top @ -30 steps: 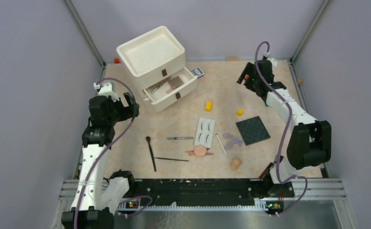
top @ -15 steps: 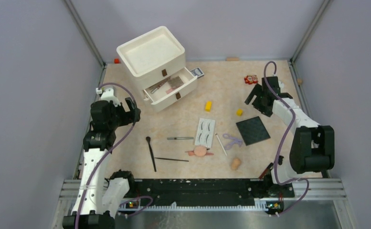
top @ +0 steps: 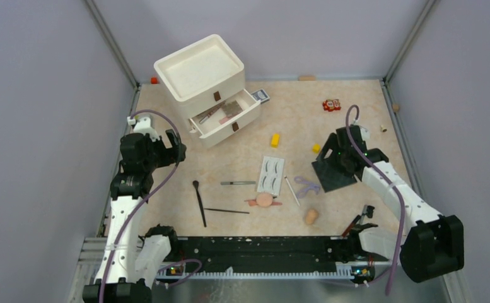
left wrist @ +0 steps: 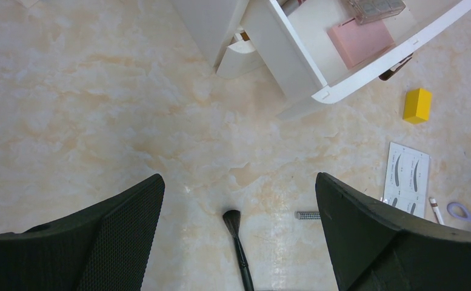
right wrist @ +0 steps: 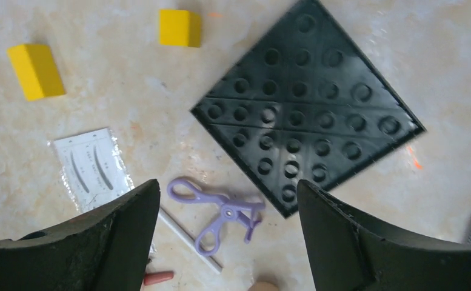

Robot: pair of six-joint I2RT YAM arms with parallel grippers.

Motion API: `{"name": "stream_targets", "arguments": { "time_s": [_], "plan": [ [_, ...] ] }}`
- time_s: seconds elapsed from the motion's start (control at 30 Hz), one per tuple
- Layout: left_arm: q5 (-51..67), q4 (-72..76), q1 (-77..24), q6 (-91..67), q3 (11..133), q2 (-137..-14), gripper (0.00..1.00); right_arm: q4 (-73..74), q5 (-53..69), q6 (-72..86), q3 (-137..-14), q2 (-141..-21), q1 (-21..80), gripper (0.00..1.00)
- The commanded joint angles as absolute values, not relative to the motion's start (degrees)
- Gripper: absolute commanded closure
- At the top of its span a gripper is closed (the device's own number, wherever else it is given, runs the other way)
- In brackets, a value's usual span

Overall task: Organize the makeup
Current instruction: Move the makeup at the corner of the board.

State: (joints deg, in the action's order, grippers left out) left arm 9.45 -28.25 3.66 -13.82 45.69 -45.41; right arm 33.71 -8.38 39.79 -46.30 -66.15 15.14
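Loose makeup lies mid-table: a white false-eyelash card (top: pixel 270 174), a purple curler (top: pixel 306 185), a white pencil (top: pixel 291 190), a peach puff (top: pixel 264 199), a peach sponge (top: pixel 311 216), a grey pencil (top: pixel 238 183) and two black brushes (top: pixel 199 202). My right gripper (top: pixel 328 165) hovers open over the black plate, near the curler. My left gripper (top: pixel 173 146) hangs open and empty above the brush head (left wrist: pixel 231 219), its jaws wide (left wrist: pixel 239 182). The open drawer (top: pixel 226 117) holds a pink compact (left wrist: pixel 361 41).
A black dimpled square plate (right wrist: pixel 308 115) lies just beyond the curler. Two yellow blocks (top: pixel 275 139) (top: pixel 316 148) sit behind the eyelash card (right wrist: pixel 93 167). The white drawer unit (top: pixel 199 76) stands back left, a card box (top: pixel 260 95) beside it, a red item (top: pixel 331 105) back right.
My right arm has swung from the back right corner toward the near side and now hangs over the black plate. The left arm has barely shifted.
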Motion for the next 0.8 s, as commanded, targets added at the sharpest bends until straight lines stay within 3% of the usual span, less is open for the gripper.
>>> {"name": "stream_targets", "arguments": {
  "time_s": [0.0, 0.2, 0.4, 0.77],
  "plan": [
    [10.1, -26.3, 3.6, -14.3, 45.5, -44.8, 0.01, 44.8, -19.8, 54.2, -44.1, -61.1, 15.4, 0.18],
    [10.8, -26.2, 3.6, -14.3, 45.5, -45.1, 0.01, 55.8, -26.6, 67.1, -43.6, -59.4, 15.4, 0.15],
    [11.1, -26.1, 3.6, -14.3, 45.4, -44.9, 0.01, 63.7, -27.2, 70.6, -46.4, -68.3, 15.2, 0.15],
    [11.1, -26.2, 3.5, -14.3, 45.4, -44.9, 0.01, 59.1, -20.9, 68.8, -40.7, -71.7, 13.7, 0.19]
  ]
}}
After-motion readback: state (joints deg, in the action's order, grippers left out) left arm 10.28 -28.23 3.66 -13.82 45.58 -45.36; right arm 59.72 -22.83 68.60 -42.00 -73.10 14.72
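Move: For the right hand, the patterned makeup pen near the table's near right corner is about 17 cm back, 11 cm to its right and 11 cm below. The round black piece beside it is some 15 cm back and 13 cm right. The dark grid board's middle lies about 4 cm back and 4 cm right, the tan sponge roughly 17 cm back and 3 cm left. From the left hand, the pen is some 17 cm back and 54 cm right. Back towards its base by some 11 cm and rightward by about 6, the right hand swings off the grid board towards the makeup at the near right corner, going nearly level at first, then sinking about 7 cm altogether. The wrist turns clockwise some 30 degrees and tips the fingers steeper, leaning down to the right; the fingers stay wide open and empty. ##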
